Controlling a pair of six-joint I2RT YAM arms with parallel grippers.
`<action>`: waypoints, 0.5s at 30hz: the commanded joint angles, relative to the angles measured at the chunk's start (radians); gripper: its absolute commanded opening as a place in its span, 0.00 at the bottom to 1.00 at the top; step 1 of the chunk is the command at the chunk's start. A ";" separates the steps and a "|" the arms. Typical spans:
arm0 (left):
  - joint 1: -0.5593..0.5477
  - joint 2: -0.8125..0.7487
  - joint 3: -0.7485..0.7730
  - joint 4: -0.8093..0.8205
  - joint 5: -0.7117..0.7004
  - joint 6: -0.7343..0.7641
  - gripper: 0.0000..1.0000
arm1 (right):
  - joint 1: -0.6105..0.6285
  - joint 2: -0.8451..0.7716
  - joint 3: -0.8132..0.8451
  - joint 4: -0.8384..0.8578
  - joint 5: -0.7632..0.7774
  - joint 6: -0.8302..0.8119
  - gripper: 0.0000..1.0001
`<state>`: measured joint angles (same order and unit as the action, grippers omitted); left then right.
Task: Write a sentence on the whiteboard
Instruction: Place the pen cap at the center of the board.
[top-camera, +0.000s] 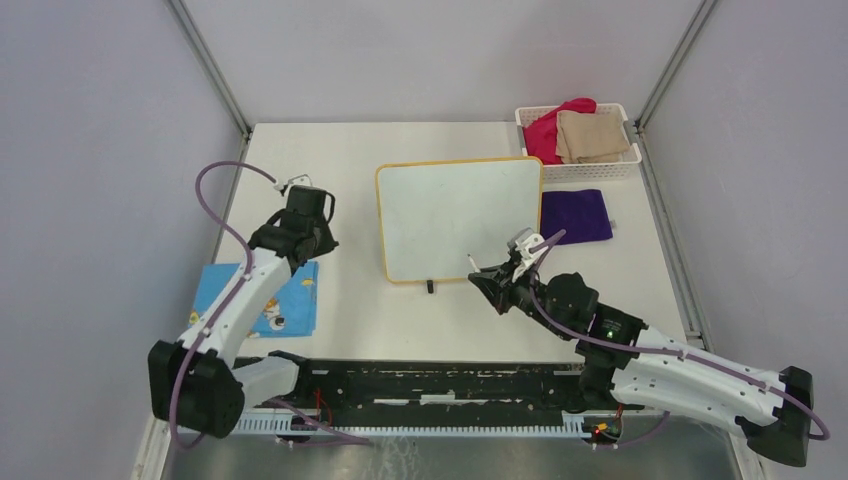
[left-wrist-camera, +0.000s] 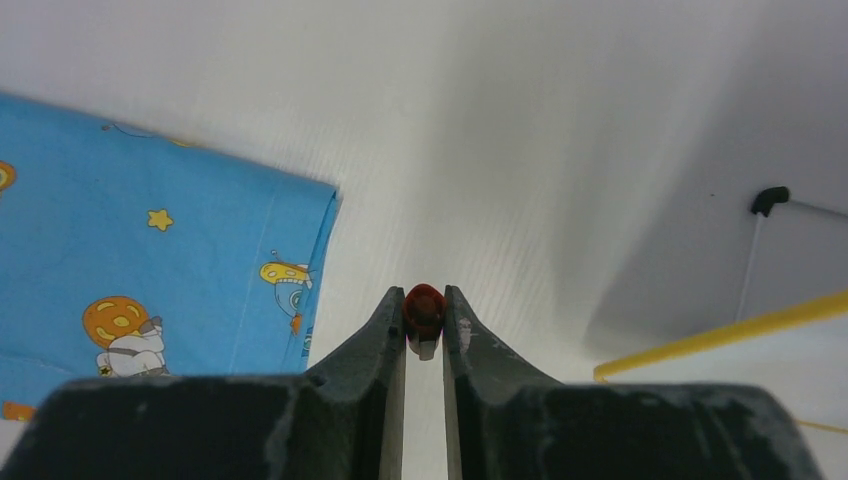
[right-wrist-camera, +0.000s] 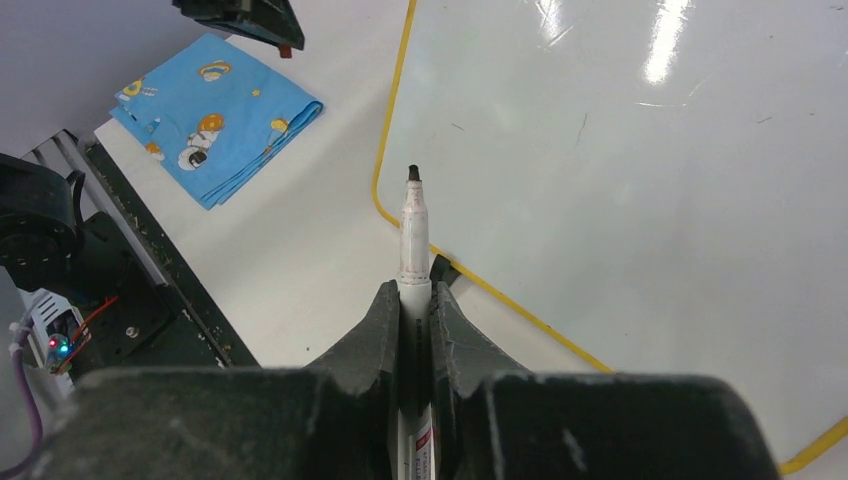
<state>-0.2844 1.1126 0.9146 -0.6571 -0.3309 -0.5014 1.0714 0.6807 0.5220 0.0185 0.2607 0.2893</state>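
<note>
The whiteboard lies flat mid-table with its yellow frame and a black foot at the near edge. Its glossy face carries no words, only faint specks; the sentence is not visible. My right gripper is shut on a white marker. The marker is uncapped and its dark tip hangs over the middle of the board's near edge, well above it. My left gripper is shut on a small red marker cap over bare table left of the board, whose frame shows at right.
A blue cartoon-print cloth lies at the near left. A purple cloth lies right of the board. A white basket with red and tan cloths stands at the back right. A black rail runs along the near edge.
</note>
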 joint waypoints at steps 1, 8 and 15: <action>0.062 0.143 0.021 0.120 0.163 0.035 0.02 | 0.000 -0.027 -0.014 0.008 -0.019 -0.035 0.00; 0.074 0.415 0.118 0.180 0.216 0.005 0.02 | 0.001 -0.052 -0.023 -0.006 -0.028 -0.053 0.00; 0.074 0.550 0.164 0.199 0.184 0.002 0.02 | 0.001 -0.056 -0.029 -0.012 -0.035 -0.067 0.00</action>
<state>-0.2134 1.6257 1.0237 -0.5106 -0.1463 -0.5026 1.0714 0.6338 0.4923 -0.0086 0.2279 0.2455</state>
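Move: The left hand already holds the pen cap over bare table; the open spot it goes down to lies about 6 cm ahead, 3 cm right and 15 cm below. On that level, the whiteboard's middle is some 12 cm ahead and 27 cm right, the blue cloth's 7 cm back and 19 cm left. From the right hand, which holds the pen, that spot is roughly 16 cm ahead, 30 cm left and 22 cm down. The left hand sinks about 10 cm and reaches 5 cm forward, tipping down some 15 degrees, cap still pinched. ##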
